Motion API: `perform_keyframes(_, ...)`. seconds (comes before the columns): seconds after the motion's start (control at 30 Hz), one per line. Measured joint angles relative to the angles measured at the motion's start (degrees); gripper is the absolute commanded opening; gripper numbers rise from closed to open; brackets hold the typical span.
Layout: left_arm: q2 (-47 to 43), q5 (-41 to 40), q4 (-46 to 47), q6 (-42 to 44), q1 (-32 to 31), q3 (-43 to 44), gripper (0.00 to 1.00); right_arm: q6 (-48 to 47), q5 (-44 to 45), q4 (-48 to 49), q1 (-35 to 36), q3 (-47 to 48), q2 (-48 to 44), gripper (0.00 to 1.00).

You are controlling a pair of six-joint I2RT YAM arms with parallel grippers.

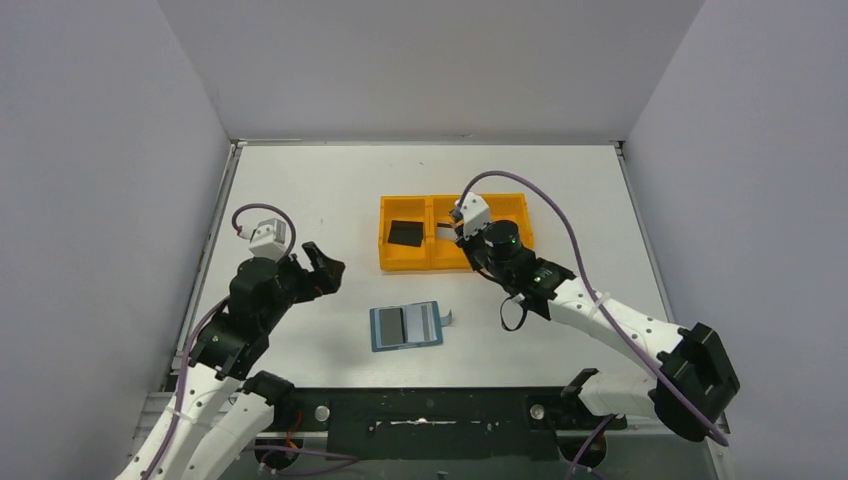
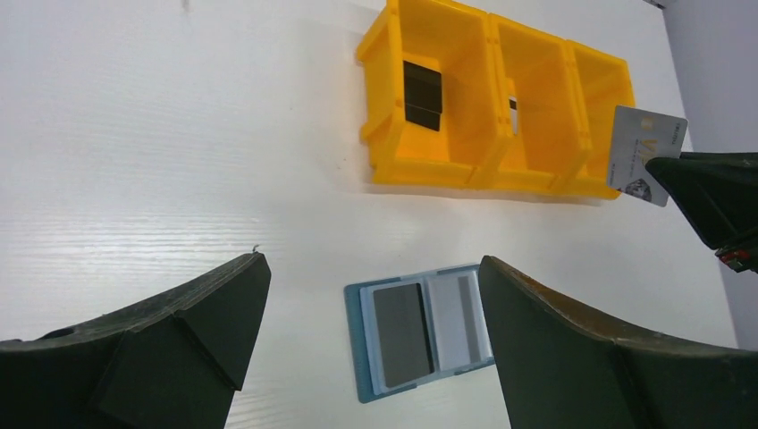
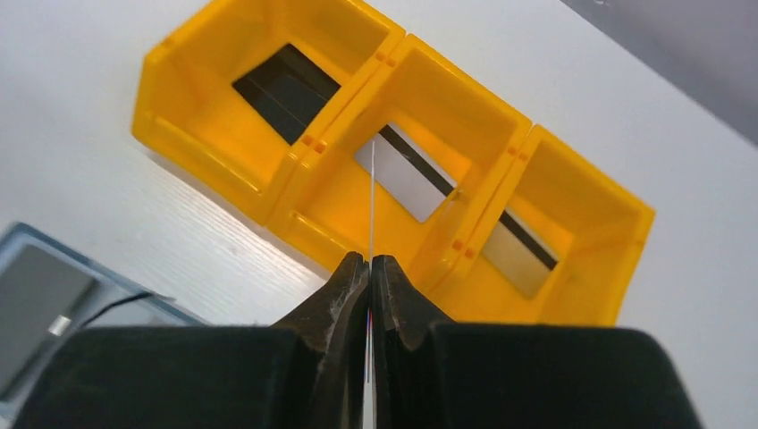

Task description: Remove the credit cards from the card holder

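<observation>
The teal card holder (image 1: 405,325) lies open and flat on the table near the front. In the left wrist view the card holder (image 2: 420,329) shows a dark grey card (image 2: 404,332) and a silver-grey card with a stripe (image 2: 460,317) in its pockets. My left gripper (image 1: 330,268) hovers to its left, and in its own view the left gripper (image 2: 373,264) is wide open and holds nothing. My right gripper (image 3: 369,259) is shut on a thin silver card (image 2: 645,154), seen edge-on (image 3: 371,206), above the orange tray's front wall.
The orange three-compartment tray (image 1: 455,262) stands behind the holder. A black card (image 3: 286,89) lies in its left compartment, and silver striped cards lie in the middle (image 3: 411,174) and right (image 3: 523,250) ones. Grey walls enclose the table.
</observation>
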Motion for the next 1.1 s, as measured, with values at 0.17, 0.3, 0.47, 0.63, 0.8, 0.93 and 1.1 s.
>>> perform_keyframes(0.17, -3.1, -2.5, -1.3, 2.6, 0.0, -1.8, 0.90, -16.9, -0.3, -1.3, 0.0, 3.0, 6.9, 0.00)
perform_keyframes(0.3, -4.3, -3.5, -1.6, 3.6, 0.4, -1.9, 0.90, -26.7, -1.9, -3.0, -0.3, 5.6, 11.6, 0.00)
perform_keyframes(0.47, -4.3, -3.8, -1.6, 3.9, 0.4, -1.9, 0.91, -34.8, -4.9, -4.5, -0.6, 8.5, 15.0, 0.00)
perform_keyframes(0.63, -3.2, -3.8, -1.6, 3.9, 0.4, -1.9, 0.91, -41.5, -6.9, -5.4, -1.6, 10.0, 17.6, 0.00)
perform_keyframes(0.8, -2.5, -3.8, -1.6, 3.9, 0.5, -2.1, 0.91, -46.6, -7.6, -5.4, -3.3, 10.6, 20.0, 0.00)
perform_keyframes(0.93, -2.4, -3.8, -1.8, 3.9, 0.7, -2.9, 0.91, -48.6, -8.9, -4.3, -5.4, 11.7, 23.1, 0.00)
perform_keyframes(1.1, -2.4, -3.6, -1.8, 3.9, 0.7, -3.0, 0.91, -50.3, -9.8, 0.4, -6.7, 12.1, 26.8, 0.00)
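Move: The right hand already holds a bank card over the front edge of the orange tray. The middle bin with its striped white card lies about 8 cm ahead, 3 cm to the left and 16 cm below. From this hand the black cards are some 8 cm ahead and 14 cm left, the gold card 8 ahead and 8 right, and the open card holder 16 back and 14 left. From the left hand the middle bin is roughly 14 cm ahead, 32 right and 19 below. Forward and down in about equal parts, some 9 cm out and 8 cm lower, the right hand carries the pinched card in over the middle bin. On the way it rolls so that its top leans over to the left, nearly 50 degrees of turn in all, and its fingers end pointing more steeply down; they keep their grip. The empty left hand eases about 2 cm left and sinks 2 cm, fingers wide open. ##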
